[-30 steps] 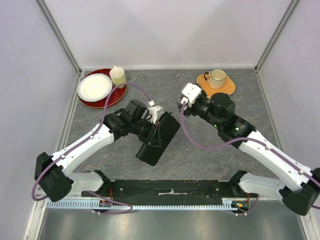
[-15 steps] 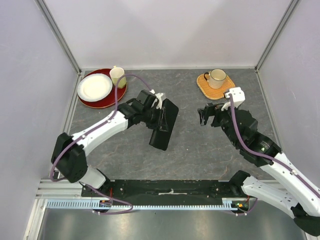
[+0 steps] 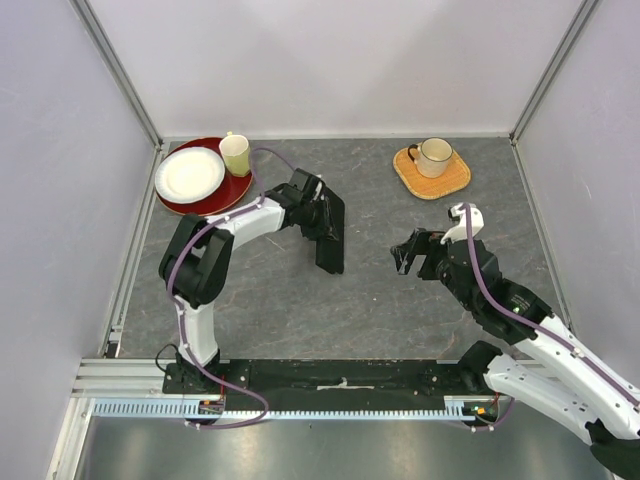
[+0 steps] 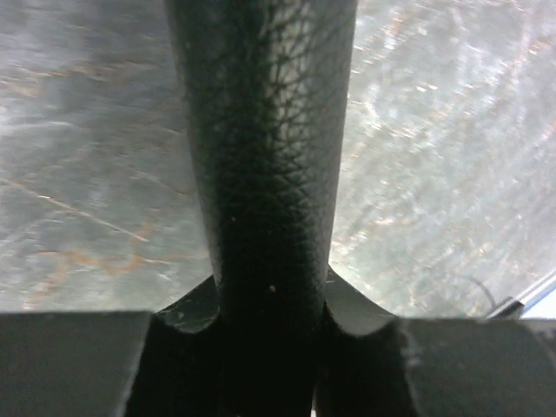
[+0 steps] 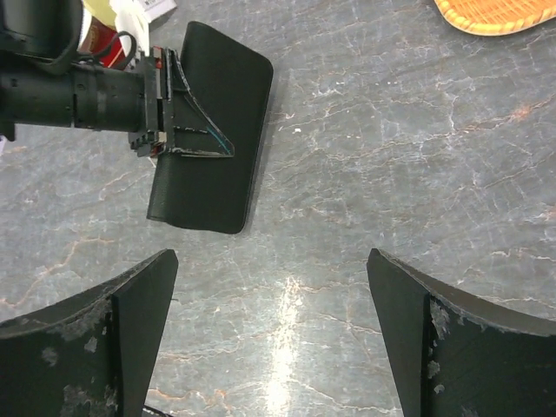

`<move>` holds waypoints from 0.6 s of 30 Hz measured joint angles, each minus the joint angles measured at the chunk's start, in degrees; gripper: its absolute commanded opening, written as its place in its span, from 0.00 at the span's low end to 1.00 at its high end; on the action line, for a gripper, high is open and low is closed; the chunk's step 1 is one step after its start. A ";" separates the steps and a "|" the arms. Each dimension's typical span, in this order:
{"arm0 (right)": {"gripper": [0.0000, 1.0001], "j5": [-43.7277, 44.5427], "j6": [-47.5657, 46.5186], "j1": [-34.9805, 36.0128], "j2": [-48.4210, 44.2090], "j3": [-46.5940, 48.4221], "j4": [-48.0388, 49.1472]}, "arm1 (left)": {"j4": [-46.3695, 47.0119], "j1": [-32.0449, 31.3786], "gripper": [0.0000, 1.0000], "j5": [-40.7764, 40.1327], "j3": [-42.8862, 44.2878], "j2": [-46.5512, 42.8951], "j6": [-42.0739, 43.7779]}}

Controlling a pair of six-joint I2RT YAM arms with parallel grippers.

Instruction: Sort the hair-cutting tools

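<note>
No hair-cutting tools show in any view. A black textured zip case (image 3: 333,238) sits left of the table's middle, and my left gripper (image 3: 316,212) is shut on its edge. In the left wrist view the case (image 4: 265,130) runs straight out from between the left gripper (image 4: 269,304). Whether it rests on the table or hangs just above it, I cannot tell. My right gripper (image 3: 405,254) hovers to the right of the case, open wide, nothing between its fingers. From the right wrist, the case (image 5: 213,174) lies beyond the right gripper (image 5: 271,287), with the left gripper (image 5: 187,122) clamped on it.
A red plate (image 3: 222,193) carrying a white plate (image 3: 189,173) and a pale yellow mug (image 3: 236,153) stands at the back left. A woven mat (image 3: 447,181) with a white cup (image 3: 434,155) stands at the back right. Walls close three sides.
The left arm carried the case back, turning it lengthwise. The right gripper drew away from the case toward the right and near side and opened wide.
</note>
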 measured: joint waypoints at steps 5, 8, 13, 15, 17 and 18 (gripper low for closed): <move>0.98 -0.46 1.62 0.00 -1.14 -0.68 0.11 | -1.11 3.26 0.74 -1.70 0.00 1.73 0.50; 0.98 -0.61 2.27 0.00 -0.79 -1.20 0.02 | -1.38 3.85 0.96 -3.98 -0.02 1.70 1.22; 0.98 0.68 3.50 0.00 0.48 -1.36 -0.92 | -4.76 4.04 0.99 -10.05 -0.70 -0.57 2.45; 0.98 2.51 4.37 0.00 0.52 -1.33 -1.99 | -6.91 4.13 1.00 -12.70 -1.62 -3.80 2.78; 0.98 4.59 4.90 0.00 0.24 -1.31 -3.17 | -8.33 4.26 1.00 -14.58 -3.06 -8.66 3.02; 0.98 5.62 5.20 0.00 -0.04 -1.20 -3.93 | -8.81 4.26 1.00 -15.34 -4.00 -11.67 3.04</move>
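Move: The left hand still pinches the folded black case, its middle about level with the hand point; the patch of table it goes down on is roughly 4 cm below, 4 cm to the left and 1 cm back. The yellow cup stands some 16 cm ahead and 25 cm left of this hand, the enamel mug about 16 cm ahead and 26 cm right. From the idle right hand the case lies about 13 cm ahead, 19 cm left and 19 cm below. Leftward and slightly down, the left hand carries the folded case's pinched edge to the table, sinking about 2 cm while its fingers spread from a third open to fully open and let go of the case. It keeps going left, about 9 cm in all, then lifts quickly some 5 cm clear, rolling and turning counter-clockwise by 10 to 15 degrees. The empty right hand drifts a couple of centimetres down and right, still open. ##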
